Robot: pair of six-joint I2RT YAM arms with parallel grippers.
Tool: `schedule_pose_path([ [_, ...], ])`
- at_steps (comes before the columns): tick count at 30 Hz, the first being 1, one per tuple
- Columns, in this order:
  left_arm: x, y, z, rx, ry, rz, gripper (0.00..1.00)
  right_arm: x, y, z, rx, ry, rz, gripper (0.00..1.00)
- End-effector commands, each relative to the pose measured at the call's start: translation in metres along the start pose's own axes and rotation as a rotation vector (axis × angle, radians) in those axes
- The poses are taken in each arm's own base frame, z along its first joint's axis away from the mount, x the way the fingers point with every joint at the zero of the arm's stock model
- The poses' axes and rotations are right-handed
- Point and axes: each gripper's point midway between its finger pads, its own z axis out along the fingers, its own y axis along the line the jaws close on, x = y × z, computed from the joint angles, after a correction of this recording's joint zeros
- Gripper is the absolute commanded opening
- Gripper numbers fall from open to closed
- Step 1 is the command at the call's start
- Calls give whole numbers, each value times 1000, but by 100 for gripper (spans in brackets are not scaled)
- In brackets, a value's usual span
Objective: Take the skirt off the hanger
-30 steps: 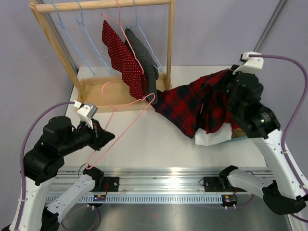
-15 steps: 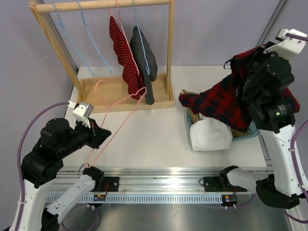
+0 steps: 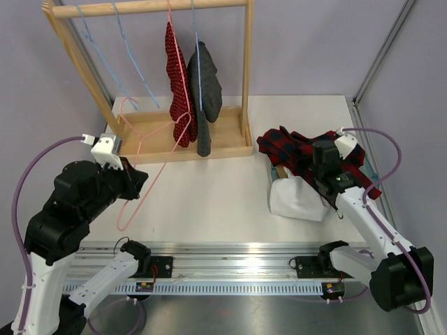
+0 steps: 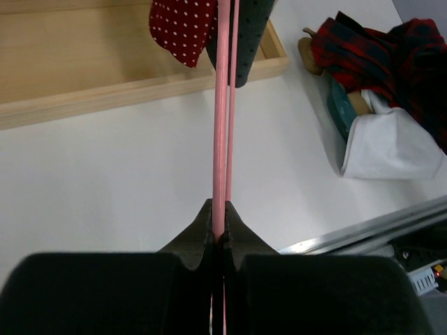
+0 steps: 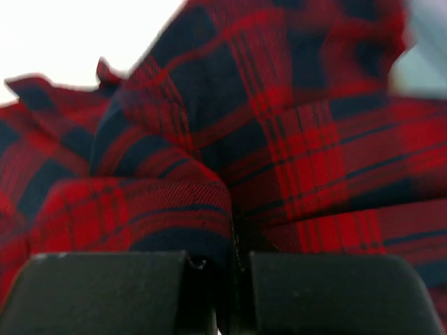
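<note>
The red and navy plaid skirt [image 3: 293,150] lies bunched on a pile at the right of the table, off the hanger. My right gripper [image 3: 325,167] sits low on it. In the right wrist view the jaws [image 5: 234,262] are shut on a fold of the skirt [image 5: 265,139]. The bare pink wire hanger [image 3: 165,167] slants across the left side of the table. My left gripper [image 3: 137,183] is shut on its wire, which the left wrist view shows as the hanger [image 4: 221,139] pinched between the closed fingertips of that gripper [image 4: 221,223].
A wooden rack [image 3: 246,70] stands at the back left with a red dotted garment [image 3: 178,84], a dark grey one [image 3: 206,91] and bare blue hangers [image 3: 105,63]. A white cloth [image 3: 297,199] and a teal basket [image 4: 340,112] lie under the skirt.
My right arm lifted the skirt high, then swung down and laid it on the pile at the right. My left gripper drew the hanger back and left. The rack's garments swung.
</note>
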Motion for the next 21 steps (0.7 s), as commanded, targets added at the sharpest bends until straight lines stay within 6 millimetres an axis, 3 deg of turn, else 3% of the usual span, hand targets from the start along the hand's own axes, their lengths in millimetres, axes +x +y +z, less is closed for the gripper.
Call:
schedule_pose_path([
  [1,-43,14,1,-114,-129,2,0,-7,33,-12,-184,-22,291,4],
  [2,-50,15,6,-129,-133,9,0,-1,42,-14,-238,6,300,58],
  [3,-56,15,9,-139,-145,12,0,12,42,-13,-258,33,286,83],
  [4,-66,16,13,-154,-170,14,0,16,45,-13,-277,47,286,95],
  [5,-73,16,16,-162,-178,21,0,22,47,-15,-287,74,281,99],
  [8,-104,13,31,-187,-214,35,0,30,48,-18,-301,115,260,99],
  [13,-155,10,47,-250,-261,27,0,25,47,-36,-361,103,251,100],
  [15,-157,15,56,-296,-224,29,0,19,45,-43,-377,88,252,99],
  [17,-167,13,48,-301,-238,20,0,18,44,-48,-388,90,245,99],
  [21,-152,23,45,-346,-168,48,0,16,45,-59,-427,98,247,99],
])
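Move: Held in the left hand, the empty pink hanger is bound for the wooden rail, about 33 cm ahead, 2 cm left and some 22 cm higher. The nearest empty blue hanger hangs about 32 cm ahead, 6 cm left, 10 cm up; the polka-dot skirt about 31 cm ahead, 5 cm right, nearly level. From the right hand, the basket's middle lies 2 cm ahead, 4 cm right, 12 cm below; the white skirt 7 cm back, 3 cm left, as low. Carrying the pink hanger in shut fingers, the left hand swings forward about 13 cm and up nearly 10, towards the rail, turning some 15 degrees counter-clockwise. Over the basket the right hand springs its fingers wide open to let go of the plaid skirt, shifts left about 6 cm, its left side rolling up some 20 degrees, and dips slightly before rising and easing back. ##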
